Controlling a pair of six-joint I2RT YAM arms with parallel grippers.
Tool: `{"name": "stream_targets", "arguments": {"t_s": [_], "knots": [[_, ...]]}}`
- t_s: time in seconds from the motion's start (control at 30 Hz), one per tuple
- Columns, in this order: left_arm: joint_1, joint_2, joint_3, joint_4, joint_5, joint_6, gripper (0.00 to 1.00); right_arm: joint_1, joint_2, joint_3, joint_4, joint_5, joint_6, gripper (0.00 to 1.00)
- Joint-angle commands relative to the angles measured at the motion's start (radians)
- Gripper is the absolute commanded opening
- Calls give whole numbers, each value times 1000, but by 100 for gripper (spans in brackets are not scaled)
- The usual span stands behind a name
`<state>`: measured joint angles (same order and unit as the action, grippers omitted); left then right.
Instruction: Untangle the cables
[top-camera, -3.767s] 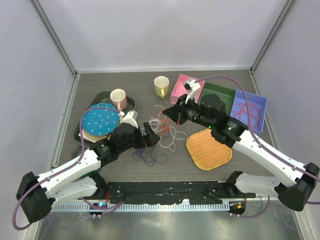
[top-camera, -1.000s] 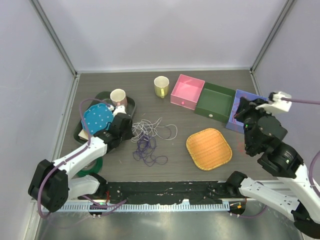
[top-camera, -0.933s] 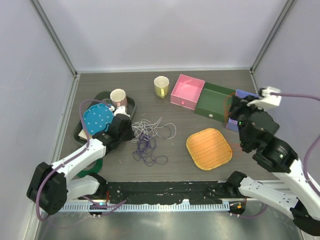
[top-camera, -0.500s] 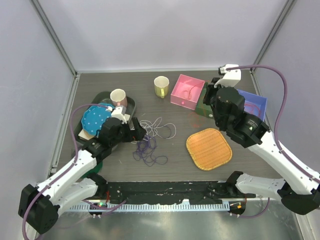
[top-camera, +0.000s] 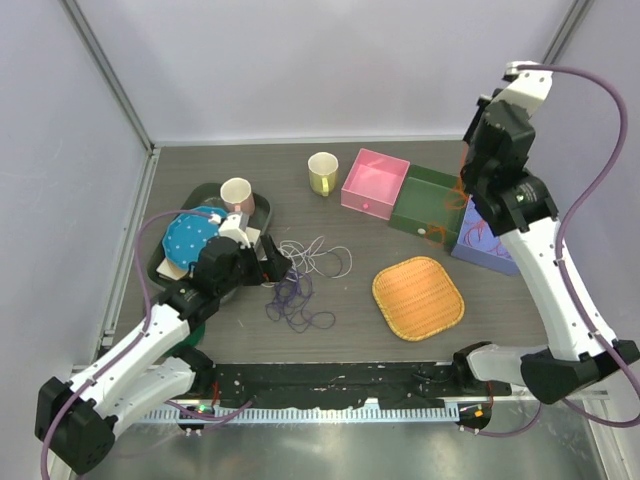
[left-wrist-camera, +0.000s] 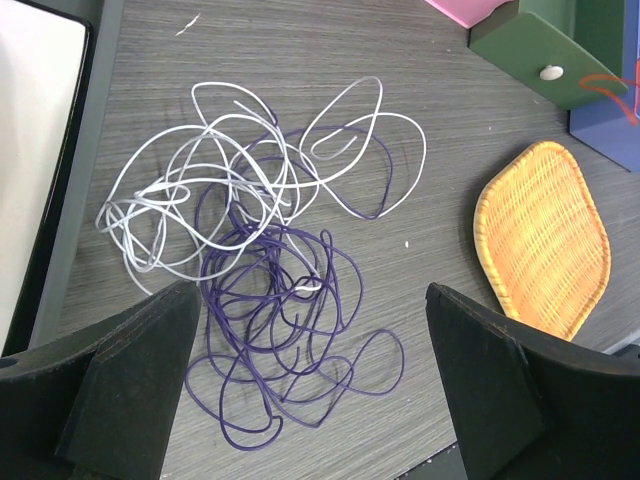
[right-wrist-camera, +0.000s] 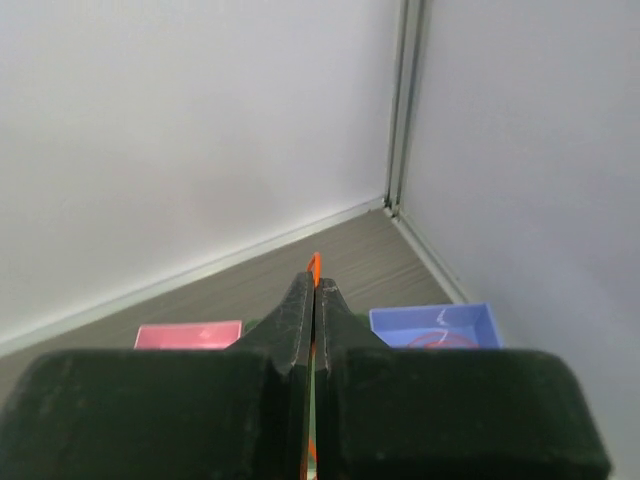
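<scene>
A tangle of cables lies mid-table: a white cable (top-camera: 318, 254) (left-wrist-camera: 230, 170) looped over a purple cable (top-camera: 296, 303) (left-wrist-camera: 285, 320). My left gripper (top-camera: 273, 266) (left-wrist-camera: 315, 400) is open just left of and above them, with the purple loops on the table between its fingers and nothing held. My right gripper (top-camera: 468, 178) (right-wrist-camera: 313, 290) is raised high over the boxes at the back right, shut on an orange cable (top-camera: 448, 214) (right-wrist-camera: 313, 264). That cable hangs down to the green and blue boxes (left-wrist-camera: 606, 84).
A woven yellow mat (top-camera: 418, 297) lies right of the tangle. Pink box (top-camera: 375, 183), green box (top-camera: 432, 198) and blue box (top-camera: 492, 247) stand in a row at the back right. A yellow mug (top-camera: 322, 173) is at the back middle; a pink cup (top-camera: 236, 194) and a blue dotted plate (top-camera: 190, 238) are at the left.
My left gripper is still open beside the white and purple tangle. My right arm has swung up and back to the right, still shut on the orange cable.
</scene>
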<state>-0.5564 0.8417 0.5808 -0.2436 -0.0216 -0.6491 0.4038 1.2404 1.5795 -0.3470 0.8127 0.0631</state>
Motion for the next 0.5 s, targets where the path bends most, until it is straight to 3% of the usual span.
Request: {"name": "stream_targets", "arguments": {"t_s": [0.0,0.47], "knots": [[-4,19,5,1,2,-3,100,-111,50,149,-16,-110,12,1],[-4,14,14,-11,-9,6,100,-246,188,433,-56,-78,-3,1]]}}
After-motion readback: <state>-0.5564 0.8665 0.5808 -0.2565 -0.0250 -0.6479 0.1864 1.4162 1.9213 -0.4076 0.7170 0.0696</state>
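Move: The right hand holds the red cable high up. The blue bin meant for it lies about 15 cm to the right, level in reach and some 42 cm below. The green tray is almost underneath, about 5 cm farther out, and the pink tray 13 cm left and 10 cm farther out. From the idle left hand, the blue bin is roughly 52 cm right, 13 cm ahead and 13 cm below. Right hand, still pinching the red cable, rises about 6.5 cm and swings 6 cm right, slightly forward. ##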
